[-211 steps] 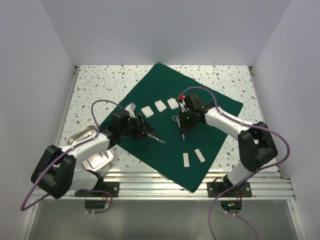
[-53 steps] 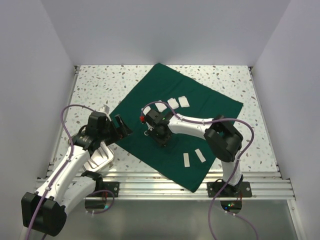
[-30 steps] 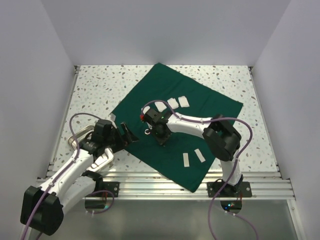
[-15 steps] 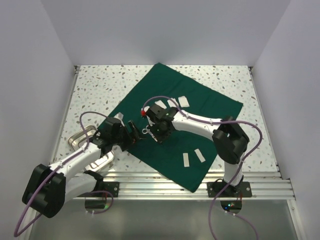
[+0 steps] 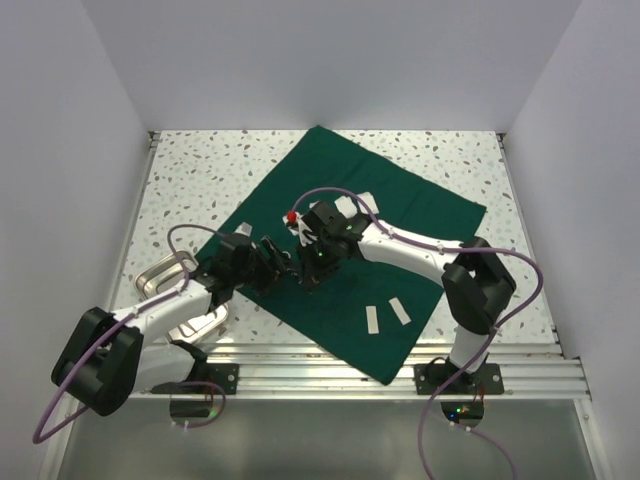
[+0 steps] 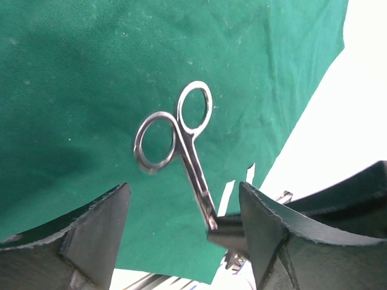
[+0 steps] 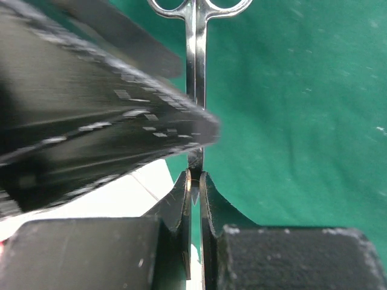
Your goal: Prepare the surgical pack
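The surgical pack's dark green drape (image 5: 400,215) lies spread open on the table, with white pads (image 5: 368,203) and two white strips (image 5: 372,320) on it. My right gripper (image 5: 305,272) is shut on the blade tips of steel scissors (image 7: 196,66), holding them above the drape. In the left wrist view the scissors (image 6: 181,133) point their rings away from me, and my left gripper (image 6: 184,235) stands open with a finger on each side of the blades, touching neither. One left finger crosses the right wrist view as a dark blur.
A bare steel tray (image 5: 160,272) sits on the speckled table left of the drape, partly under my left arm. The table's metal front rail (image 5: 330,365) runs along the near edge. White walls close in the table on three sides.
My left arm has moved a little right to the scissors. The right gripper has carried the scissors up and left to meet it.
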Robot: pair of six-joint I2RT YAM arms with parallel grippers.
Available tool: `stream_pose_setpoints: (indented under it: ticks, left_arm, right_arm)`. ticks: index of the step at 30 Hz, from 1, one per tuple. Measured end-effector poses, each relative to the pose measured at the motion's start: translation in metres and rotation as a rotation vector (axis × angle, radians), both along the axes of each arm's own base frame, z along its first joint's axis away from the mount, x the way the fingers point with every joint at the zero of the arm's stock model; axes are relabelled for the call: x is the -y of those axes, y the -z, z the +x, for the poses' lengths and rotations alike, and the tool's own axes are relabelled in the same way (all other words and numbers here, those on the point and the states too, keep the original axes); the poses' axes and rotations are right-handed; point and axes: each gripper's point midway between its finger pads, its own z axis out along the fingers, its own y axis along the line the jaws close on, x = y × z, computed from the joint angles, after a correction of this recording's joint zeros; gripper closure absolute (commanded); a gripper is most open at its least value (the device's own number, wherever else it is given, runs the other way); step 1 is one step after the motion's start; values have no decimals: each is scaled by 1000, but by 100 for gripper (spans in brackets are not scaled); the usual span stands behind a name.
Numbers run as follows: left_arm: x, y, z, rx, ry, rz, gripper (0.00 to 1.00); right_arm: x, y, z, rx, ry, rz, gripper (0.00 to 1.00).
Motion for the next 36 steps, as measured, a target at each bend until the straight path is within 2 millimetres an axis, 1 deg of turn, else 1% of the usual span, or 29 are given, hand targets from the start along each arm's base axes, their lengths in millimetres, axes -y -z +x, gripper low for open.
stream_pose_setpoints:
  ticks: [1,2,4,6,7,8,10,12,13,14,15,18,19,21,23,25,27,29,30,32,36]
  left_arm:
    - [1,1,0,-5,-2,0,26]
    - [2,1,1,-9,-5,0,32]
    - [6,1,3,-12,-6,-4,37]
    - [9,1,5,-16,-6,-8,51]
    - [11,1,6,-19,-7,-9,68]
    - [13,0,8,-22,-11,-11,77]
    - [13,-3,11,-15,-13,-1,100]
    - [15,-11,16,-8,-10,17,100]
    - [13,-12,17,-11,-9,46,100]
    - [10,-15,19,-14,-10,75,100]
    - [6,-17,21,-18,-14,117,100]
    - [-14,-32,33,3,-31,255,100]
    - [-22,-38,36,9,-39,299,100]
    - [-45,-43,38,-13,-65,414,100]
    - [-76,-41,32,-75,-103,547,100]
    - [-110,-33,19,-164,-145,673,100]
    - [-147,-23,-1,-288,-187,783,100]
    - [-183,-16,-23,-421,-233,892,100]
    - [-197,-15,-32,-473,-247,939,100]
    - [-214,-16,-47,-542,-259,998,100]
    - [-237,-19,-59,-623,-292,1074,100]
  right_arm:
    - [-2,-2,-1,-9,4,20,100]
    - [-4,-4,-1,-13,7,32,100]
    - [-8,-6,-2,-27,11,58,100]
    - [-11,-8,-3,-38,14,76,100]
    - [-12,-9,-3,-41,15,82,100]
    - [-14,-10,-2,-43,18,88,100]
    - [-15,-11,-2,-43,17,96,99]
    - [-17,-12,-1,-37,18,103,89]
    - [-17,-13,0,-33,19,107,71]
    - [-17,-16,3,-20,20,112,66]
    - [-17,-18,3,-10,19,112,61]
    - [-7,-25,5,33,18,87,54]
    - [-2,-29,6,54,21,79,53]
    - [8,-37,5,95,21,72,52]
    - [18,-46,3,136,24,69,52]
    - [27,-53,0,168,21,71,51]
    - [34,-55,-2,187,17,69,51]
    - [39,-52,-7,182,10,68,51]
    - [40,-49,-11,174,5,70,51]
    - [43,-41,-18,148,-6,71,51]
    - [47,-29,-29,109,-24,71,51]
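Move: The scissors, held near the blade tips in the right hand, have their middle about 2 cm to the right of the left hand, level in height and between its open fingers, rings outward. The metal tray lies some 25 cm to the left hand's left, 6 cm back and 7 cm below; the nearest gauze pad is roughly 11 cm ahead, 2 cm right and 6 cm below. From the right hand, the scissors' middle is about 3 cm ahead, 4 cm left and 1 cm up. The left hand eases a centimetre or so right and closes on the scissors near the rings while the right still pinches the blades; only then do the right fingers open about halfway and back off up and to the right, later drawing back and sinking. The left hand, rising a few centimetres first, sweeps about 25 cm left and then also back to the tray, keeping its grip as the wrist rolls some 70 degrees, from pointing forward-right to down-left. ##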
